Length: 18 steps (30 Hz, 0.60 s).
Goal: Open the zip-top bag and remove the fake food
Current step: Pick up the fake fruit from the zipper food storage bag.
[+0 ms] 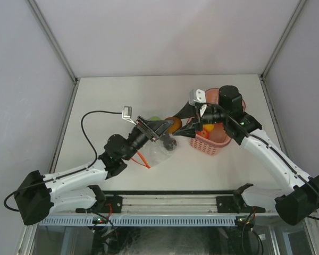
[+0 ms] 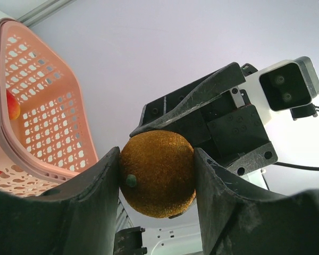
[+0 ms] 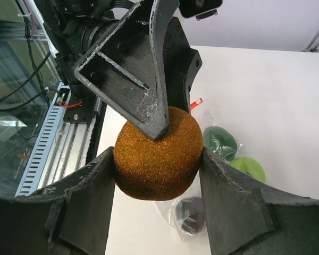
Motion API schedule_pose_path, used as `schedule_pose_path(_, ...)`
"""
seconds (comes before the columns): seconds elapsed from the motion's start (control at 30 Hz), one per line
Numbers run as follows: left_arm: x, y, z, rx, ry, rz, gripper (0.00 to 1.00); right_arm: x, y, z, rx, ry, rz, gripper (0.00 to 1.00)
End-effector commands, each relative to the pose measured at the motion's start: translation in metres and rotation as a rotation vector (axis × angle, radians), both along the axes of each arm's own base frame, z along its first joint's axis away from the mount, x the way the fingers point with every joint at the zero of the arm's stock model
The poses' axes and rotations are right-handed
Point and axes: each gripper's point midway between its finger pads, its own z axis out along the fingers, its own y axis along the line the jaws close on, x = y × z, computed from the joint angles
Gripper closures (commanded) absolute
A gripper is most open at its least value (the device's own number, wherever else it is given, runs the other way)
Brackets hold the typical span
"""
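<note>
A brown fuzzy round fruit [image 1: 174, 126] [image 2: 157, 174] [image 3: 157, 159], one piece of the fake food, hangs above the table between both arms. My left gripper [image 1: 167, 127] [image 2: 157, 155] is shut on it, both jaws against its sides. My right gripper [image 1: 187, 126] [image 3: 157, 156] also presses it from both sides, crosswise to the left fingers [image 3: 143, 101]. Below lies the zip-top bag [image 1: 158, 152] [image 3: 196, 215], clear and crinkled, with a blackish piece [image 3: 191, 212] inside. A dark green piece [image 3: 219, 142] and a light green one [image 3: 248, 169] lie beside it.
The pink basket [image 1: 211, 143] [image 2: 37, 122] stands just right of the grippers, under my right wrist, with red and yellow pieces [image 1: 206, 129] in it. The bag's orange-red strip [image 1: 142, 159] lies near my left forearm. Enclosure walls border the table.
</note>
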Motion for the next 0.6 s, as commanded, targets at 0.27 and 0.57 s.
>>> schedule_pose_path(0.27, 0.0, 0.02, 0.02, -0.014, -0.034, 0.093, 0.0, 0.004, -0.021, 0.019, 0.048, -0.054, -0.014, 0.82)
schedule_pose_path(0.57, 0.0, 0.051, -0.014, 0.187, -0.049, 0.207, 0.0, 0.054, -0.065, 0.016, 0.033, -0.078, -0.248, 0.85)
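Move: Both hands are still on the brown fruit, its middle between the left finger pads and right at the right hand's point. From the right hand the basket's middle lies about 16 cm to its right, some 8 cm farther out and 24 cm below. The green apple by the bag is about 8 cm left, 10 cm farther out and 28 cm below; the nearer dark fruit is roughly 2 cm left and 2 cm ahead, 29 cm below. Rightward and forward, about 5 to 6 cm, the right hand carries the brown fruit towards the basket, keeping its pinch and turning slightly clockwise. The left fingers first spread wide and let go of the fruit; then the left hand backs off some 3 cm to the left with a slight counter-clockwise turn. ##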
